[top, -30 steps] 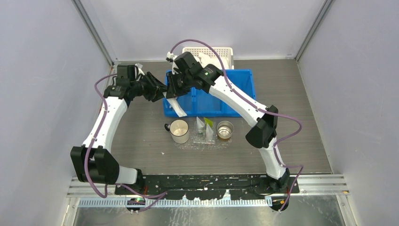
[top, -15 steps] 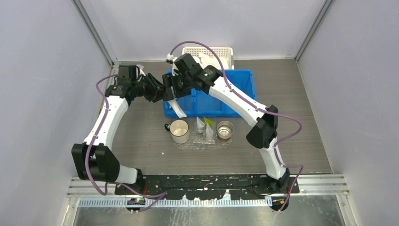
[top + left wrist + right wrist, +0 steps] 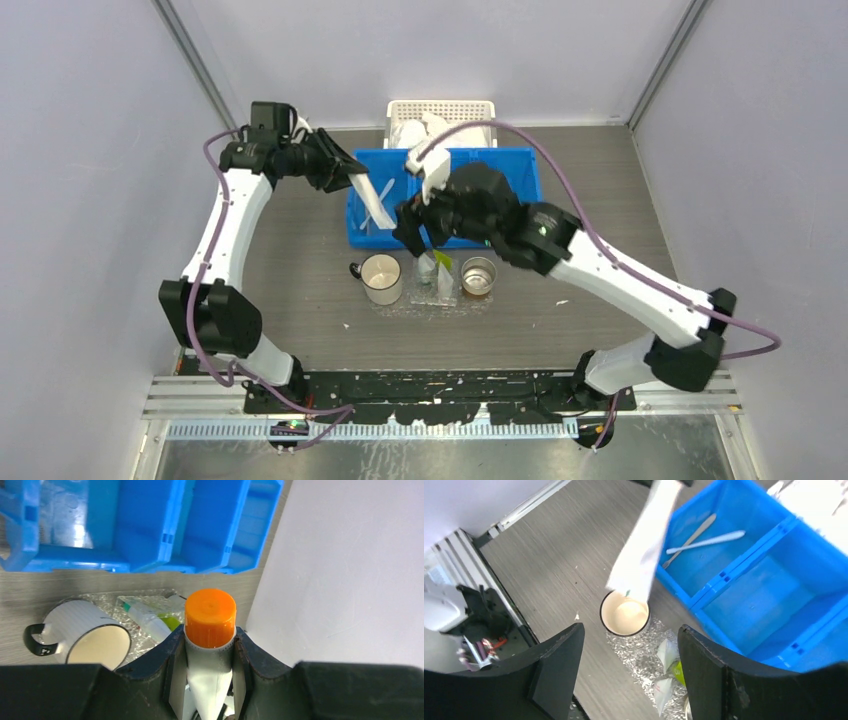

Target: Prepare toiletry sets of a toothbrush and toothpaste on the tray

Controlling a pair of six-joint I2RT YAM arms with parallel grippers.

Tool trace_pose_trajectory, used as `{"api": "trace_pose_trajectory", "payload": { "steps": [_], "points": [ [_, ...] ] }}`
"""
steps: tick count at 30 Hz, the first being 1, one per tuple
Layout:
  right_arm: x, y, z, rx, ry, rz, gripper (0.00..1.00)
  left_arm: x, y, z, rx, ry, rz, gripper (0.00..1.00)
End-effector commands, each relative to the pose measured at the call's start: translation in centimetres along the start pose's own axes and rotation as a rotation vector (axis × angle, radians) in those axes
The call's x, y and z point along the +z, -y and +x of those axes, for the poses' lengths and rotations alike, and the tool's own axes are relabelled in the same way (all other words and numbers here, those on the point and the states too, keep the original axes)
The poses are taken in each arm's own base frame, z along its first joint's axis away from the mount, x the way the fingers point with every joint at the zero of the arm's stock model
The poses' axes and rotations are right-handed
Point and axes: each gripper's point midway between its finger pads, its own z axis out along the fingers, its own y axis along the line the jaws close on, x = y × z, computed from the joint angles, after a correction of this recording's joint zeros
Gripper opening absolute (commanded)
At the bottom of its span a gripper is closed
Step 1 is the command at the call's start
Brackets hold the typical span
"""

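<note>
My left gripper (image 3: 350, 178) (image 3: 210, 635) is shut on a white toothpaste (image 3: 375, 205) (image 3: 210, 615) with an orange cap. The tube hangs slanted over the left end of the blue bin (image 3: 520, 165) and shows in the right wrist view as a white strip (image 3: 644, 545). Open and empty, my right gripper (image 3: 412, 225) (image 3: 630, 635) hovers over the clear tray (image 3: 430, 308) (image 3: 634, 652) (image 3: 100, 600). A white tube (image 3: 667, 652) with a green one beside it and another white tube (image 3: 663, 690) stand upright on the tray. Two white toothbrushes (image 3: 706, 541) lie in the bin's left compartment.
A white mug (image 3: 381, 277) (image 3: 625, 614) (image 3: 80, 635) stands at the tray's left end and a steel cup (image 3: 479, 275) at its right. Behind the bin against the back wall is a white perforated basket (image 3: 440, 108) with white items in it.
My right gripper has opened, let go of the tube and pulled back toward the tray. The left gripper keeps the tube and has drawn slightly back and up.
</note>
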Motion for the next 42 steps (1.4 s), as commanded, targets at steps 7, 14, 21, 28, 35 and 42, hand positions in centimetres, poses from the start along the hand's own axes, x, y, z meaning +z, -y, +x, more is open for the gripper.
{"api": "trace_pose_trajectory", "payload": {
  "steps": [7, 14, 21, 28, 35, 42],
  "points": [
    [-3.1, -3.0, 0.5, -0.541, 0.21, 0.306, 0.7, -0.4, 3.1, 2.7, -0.139, -0.211, 0.175, 0.02],
    [-1.3, -2.7, 1.4, -0.625, 0.267, 0.464, 0.7, -0.9, 3.1, 3.9, -0.176, -0.244, 0.201, 0.02],
    [-0.3, -3.7, 0.6, -0.623, 0.329, 0.439, 0.63, -1.3, 2.8, 4.9, -0.2, -0.266, 0.222, 0.02],
    [0.7, -3.8, -0.1, -0.588, 0.35, 0.408, 0.49, -1.5, 2.6, 5.3, -0.203, -0.27, 0.226, 0.02],
    [1.6, -3.5, -0.4, -0.562, 0.354, 0.397, 0.21, -1.3, 2.2, 5.6, -0.211, -0.28, 0.227, 0.03],
    [2.6, -2.8, -0.1, -0.53, 0.342, 0.39, 0.17, -1.4, 2.4, 5.7, -0.217, -0.291, 0.247, 0.03]
  ]
}}
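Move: The toothpaste tube is held near its cap by the left hand, its middle about 5 cm back, 2 cm right and 3 cm below that hand. From the right hand this middle lies some 6 cm ahead, 7 cm left and 2 cm lower. Below the right hand, over 20 cm down, stand the mug, 10 cm back and 6 cm left, the tray's left compartment, 8 cm ahead and 5 cm left, and the opened packets, 8 cm back and 5 cm right. Swinging back about 7 cm while its fingers tip up some 40 degrees, the open right hand then comes forward about 5 cm, sinks and eases left, and closes its fingers on the tube's free tail end. The left hand keeps its grip by the cap and brings the tube about 5 cm back and to the right, sinking slightly and turning some 20 degrees. ##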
